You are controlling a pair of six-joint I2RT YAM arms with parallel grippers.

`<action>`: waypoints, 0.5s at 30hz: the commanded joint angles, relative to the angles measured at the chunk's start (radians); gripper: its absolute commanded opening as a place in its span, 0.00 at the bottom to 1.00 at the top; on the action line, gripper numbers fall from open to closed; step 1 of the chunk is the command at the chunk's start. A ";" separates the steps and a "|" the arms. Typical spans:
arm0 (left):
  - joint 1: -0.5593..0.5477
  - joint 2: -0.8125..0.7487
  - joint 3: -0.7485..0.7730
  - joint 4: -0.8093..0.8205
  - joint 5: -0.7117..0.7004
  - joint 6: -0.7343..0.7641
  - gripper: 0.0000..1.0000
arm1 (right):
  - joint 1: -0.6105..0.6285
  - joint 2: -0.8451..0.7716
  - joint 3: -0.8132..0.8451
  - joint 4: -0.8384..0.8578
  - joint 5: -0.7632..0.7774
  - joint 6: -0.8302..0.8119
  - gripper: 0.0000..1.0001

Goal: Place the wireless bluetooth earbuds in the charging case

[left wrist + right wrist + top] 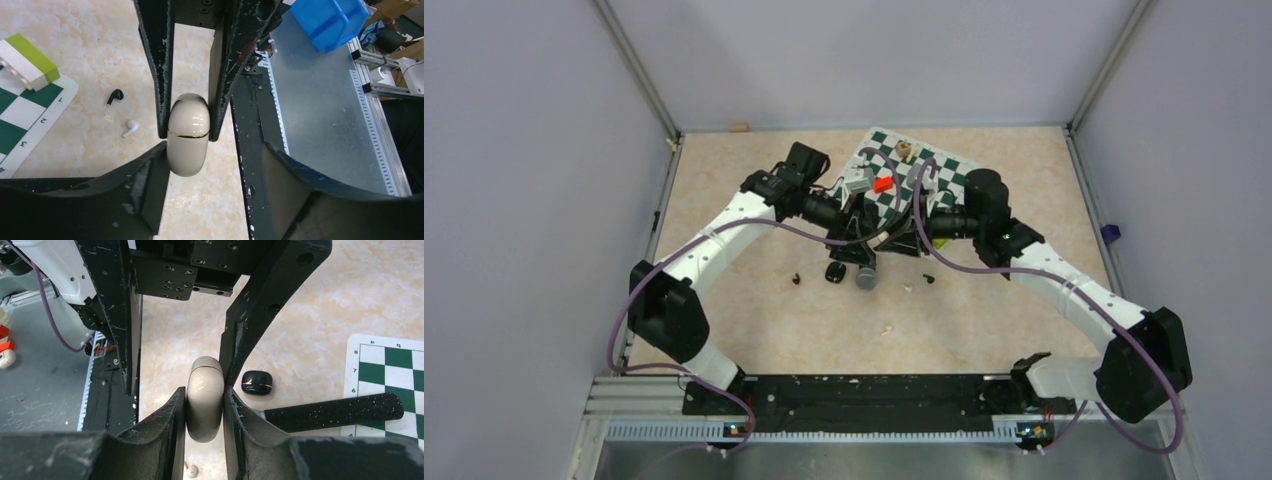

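A cream charging case [205, 405] with a gold seam hangs above the floor, and my right gripper [205, 396] is shut on its lower half. My left gripper [205, 165] faces it from the other side, open around the same case [188, 135]: one finger lies against its side, the other stands well apart. Both grippers meet over the board's near edge, the left [856, 232] and the right [906, 232]. On the floor lie a black earbud [115, 96] and a white earbud [131, 128]. Another white earbud [191, 471] lies below the case, and another black earbud [796, 279] lies further left.
A shut black case [256, 382] lies beside a glittery black microphone [332, 412]. The green-and-white checkered board [924, 170] carries a red piece [883, 184], and a yellow-green block [27, 60] sits at its edge. Walls enclose the beige floor.
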 commanded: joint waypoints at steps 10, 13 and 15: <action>-0.021 0.008 -0.008 0.031 0.013 -0.002 0.48 | 0.012 0.022 -0.006 0.072 -0.023 0.009 0.15; -0.022 0.008 -0.008 0.038 0.010 -0.010 0.43 | 0.012 0.032 -0.007 0.079 -0.033 0.016 0.15; -0.021 0.008 -0.009 0.039 0.008 -0.012 0.36 | 0.015 0.036 -0.006 0.081 -0.039 0.015 0.15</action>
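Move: The white charging case, held shut in the right hand's fingertips about 1 cm to that hand's left, lies roughly 2 cm right of the left hand's point, 1 cm ahead and 1 cm lower, already between its open fingers. From the left hand, some 22 cm below, the black case is about 8 cm left and 3 cm ahead, the microphone's middle 8 cm straight ahead, and the nearer white earbud 9 cm right and 1 cm back. The white charging case is kept pinched in the right fingers, which ease back and down by only about half a centimetre, while the left hand closes its fingers around the case's free end, from about three-quarters open to under half. The left hand sinks some 1 cm meanwhile, its fingers still pointing right and a little down, and its pads come up against both sides of the case. ##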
